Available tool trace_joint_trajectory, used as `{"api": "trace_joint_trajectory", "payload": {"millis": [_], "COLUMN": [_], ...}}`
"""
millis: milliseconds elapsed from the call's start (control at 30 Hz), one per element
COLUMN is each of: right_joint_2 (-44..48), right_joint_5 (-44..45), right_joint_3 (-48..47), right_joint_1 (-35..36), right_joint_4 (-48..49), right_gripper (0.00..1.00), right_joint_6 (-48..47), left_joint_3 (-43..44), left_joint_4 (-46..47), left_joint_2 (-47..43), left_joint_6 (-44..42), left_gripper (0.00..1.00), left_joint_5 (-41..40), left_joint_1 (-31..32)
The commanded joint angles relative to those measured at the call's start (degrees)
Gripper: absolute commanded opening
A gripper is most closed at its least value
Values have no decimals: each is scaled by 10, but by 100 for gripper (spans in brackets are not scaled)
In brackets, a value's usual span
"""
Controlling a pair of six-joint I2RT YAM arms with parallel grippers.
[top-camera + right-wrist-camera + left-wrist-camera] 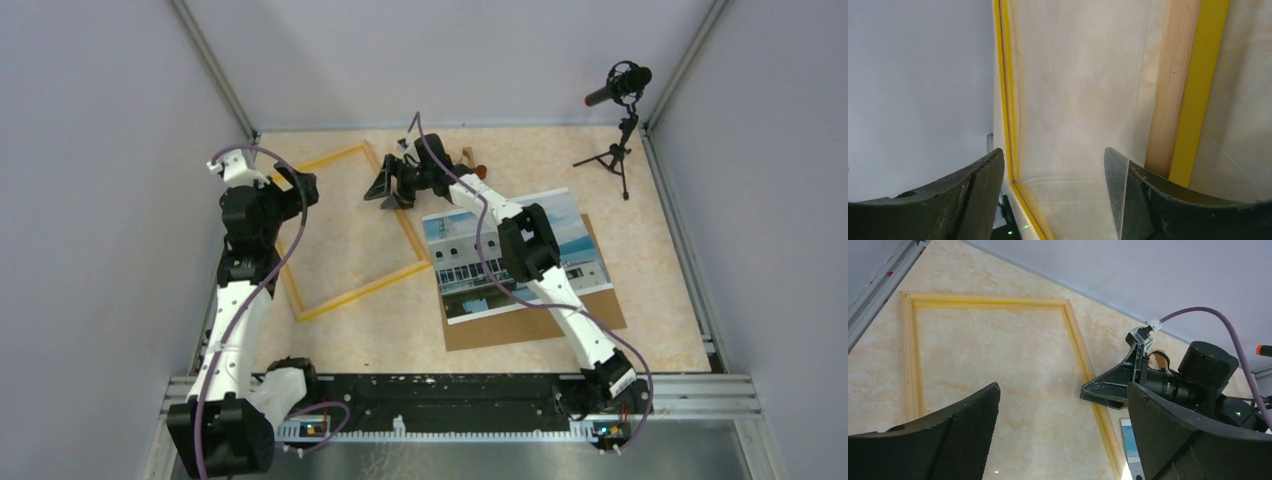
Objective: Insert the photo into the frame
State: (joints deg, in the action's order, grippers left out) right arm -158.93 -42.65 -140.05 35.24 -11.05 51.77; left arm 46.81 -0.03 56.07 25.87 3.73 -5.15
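Observation:
The frame [352, 290] is a thin yellow-orange rectangle lying flat at the left-centre of the table. The photo [545, 262], a white building under blue sky, lies to its right on a brown backing board [560, 325]. My right gripper [390, 190] is open and low over the frame's right rail near the far corner. In its wrist view [1053, 152] the rail [1188, 90] runs past the right finger, and a clear sheet edge shows there. My left gripper [300, 188] is open and empty above the frame's left part. Its wrist view [1063, 387] shows the frame [993, 302] and a photo corner [1130, 440].
A microphone on a small tripod [620, 95] stands at the back right. A small brown and red object [473, 162] lies behind the right gripper. Grey walls close the table on three sides. The right arm reaches across the photo.

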Motion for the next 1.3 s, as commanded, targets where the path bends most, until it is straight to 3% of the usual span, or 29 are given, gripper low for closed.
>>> {"api": "trace_joint_trajectory", "payload": {"millis": [0,300,600,933,1267], "right_joint_2": [62,78,131,119,156], "right_joint_5": [62,149,202,232,260], "right_joint_3": [-21,-66,-60,-86,-15], "right_joint_1": [5,13,36,50,54], "right_joint_4": [-90,-210,-284,-302,-315], "right_gripper": [75,94,95,97,95], "right_joint_6": [-88,-171,-216,-228,-253], "left_joint_3": [-5,-10,-10,-6,-5], "left_joint_4": [32,38,38,32,30], "left_joint_2": [-20,-17,-24,-15,0], "left_joint_6": [4,16,18,5,3], "left_gripper": [99,99,99,99,99], "left_joint_5": [11,30,43,34,34], "left_joint_1": [-1,-5,0,15,21]}}
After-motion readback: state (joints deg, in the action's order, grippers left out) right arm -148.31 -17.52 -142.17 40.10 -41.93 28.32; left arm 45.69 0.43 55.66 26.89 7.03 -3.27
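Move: The frame's right rail runs about 3 cm to the right of the right hand, level with it and some 5 cm below. The photo's middle lies about 32 cm to that hand's right and 13 cm back; the wooden blocks are some 10 cm ahead and 17 cm to its right, both near table height. From the left hand that stretch of right rail is about 9 cm ahead, 22 cm right and 25 cm below. Opening wider, the right hand draws about 5 cm right and back over the rail, tipping down 30 degrees. ##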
